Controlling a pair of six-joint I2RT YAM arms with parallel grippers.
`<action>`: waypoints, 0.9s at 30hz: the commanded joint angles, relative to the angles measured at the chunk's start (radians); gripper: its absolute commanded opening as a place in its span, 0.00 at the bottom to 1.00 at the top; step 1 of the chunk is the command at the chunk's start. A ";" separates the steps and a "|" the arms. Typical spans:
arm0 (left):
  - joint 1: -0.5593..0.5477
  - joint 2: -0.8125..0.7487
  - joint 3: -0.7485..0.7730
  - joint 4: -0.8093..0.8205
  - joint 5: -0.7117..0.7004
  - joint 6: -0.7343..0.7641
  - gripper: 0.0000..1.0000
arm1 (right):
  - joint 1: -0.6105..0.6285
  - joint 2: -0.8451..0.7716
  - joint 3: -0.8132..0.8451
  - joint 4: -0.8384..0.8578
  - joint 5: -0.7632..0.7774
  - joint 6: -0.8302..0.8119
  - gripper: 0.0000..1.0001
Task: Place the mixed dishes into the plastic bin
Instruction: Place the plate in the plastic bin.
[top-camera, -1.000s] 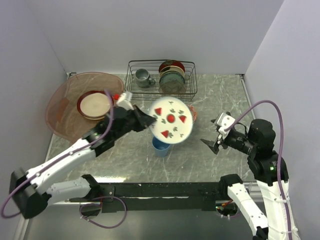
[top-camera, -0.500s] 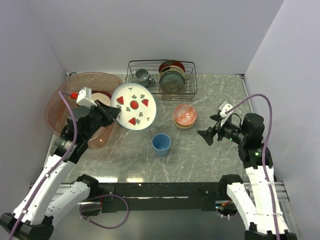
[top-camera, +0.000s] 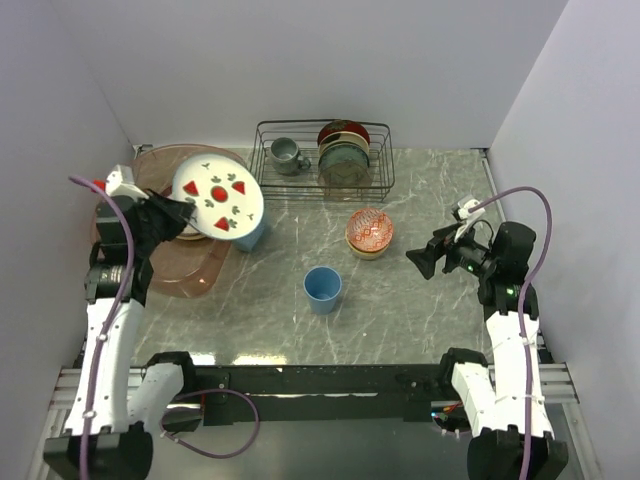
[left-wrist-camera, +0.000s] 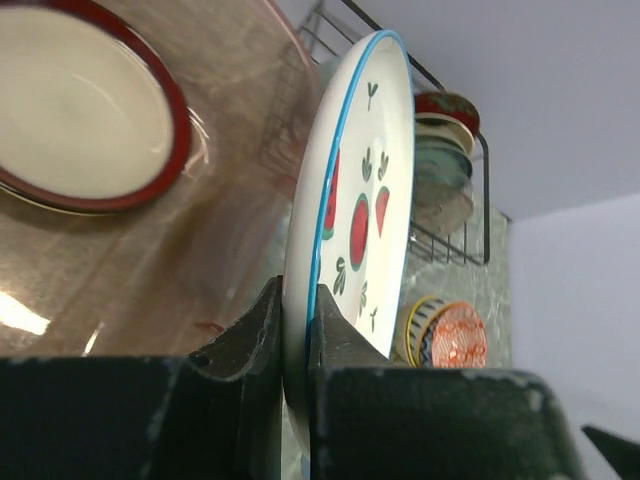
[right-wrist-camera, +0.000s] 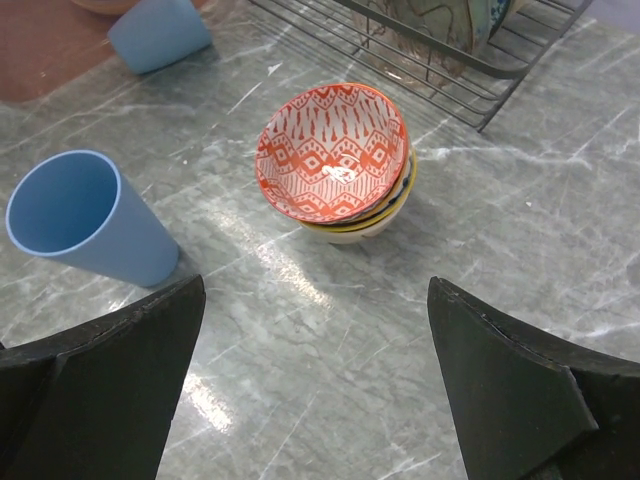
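My left gripper (top-camera: 168, 215) is shut on the edge of the white strawberry plate (top-camera: 218, 190) and holds it tilted over the pinkish plastic bin (top-camera: 196, 278). In the left wrist view the plate (left-wrist-camera: 355, 200) stands on edge between the jaws of that gripper (left-wrist-camera: 297, 330), above the bin (left-wrist-camera: 240, 150), where the dark red plate (left-wrist-camera: 80, 110) lies. The red-patterned bowl (top-camera: 369, 230) sits stacked on the cream bowl (right-wrist-camera: 372, 226). One light-blue cup (top-camera: 322, 288) stands upright. The other cup (top-camera: 252, 236) lies beside the bin. My right gripper (top-camera: 420, 262) is open and empty, right of the bowls. I see no orange-yellow plate.
The black wire rack (top-camera: 322, 160) with a grey mug (top-camera: 286, 154) and upright dark plates stands at the back. Walls close in on the left, back and right. The right wrist view shows the bowl (right-wrist-camera: 335, 150), the upright cup (right-wrist-camera: 85, 220) and the rack (right-wrist-camera: 450, 50).
My left arm has swung the strawberry plate left, from above the table's middle to above the bin. My right gripper has come down a little, still open.
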 joint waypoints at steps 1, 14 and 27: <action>0.156 0.014 0.012 0.250 0.230 -0.095 0.01 | -0.005 -0.037 -0.005 0.028 -0.010 -0.019 1.00; 0.425 0.131 -0.065 0.403 0.365 -0.230 0.01 | -0.005 -0.089 -0.016 0.026 0.007 -0.039 1.00; 0.491 0.233 -0.106 0.469 0.296 -0.281 0.01 | -0.005 -0.094 -0.017 0.025 0.002 -0.043 1.00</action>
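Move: The red-rimmed plate topping the stack in the bin, where the watermelon plate is being taken, lies roughly 12 cm ahead of the left hand, 9 cm to its left and 23 cm below. The fallen blue cup is about 5 cm ahead and 13 cm right, and the gray mug in the rack some 32 cm ahead and 26 cm right, both well below. From the right hand that stack lies about 22 cm ahead and 72 cm left. The watermelon plate, still pinched at its rim by the left gripper, is carried about 12 cm left and some 5 cm forward towards the stack in the bin. It sinks too, about 5 cm and mostly in the second half as the sideways travel slows, while the wrist dips its left side by nearly 20 degrees and turns some 15 degrees counter-clockwise; the fingers keep their hold. ##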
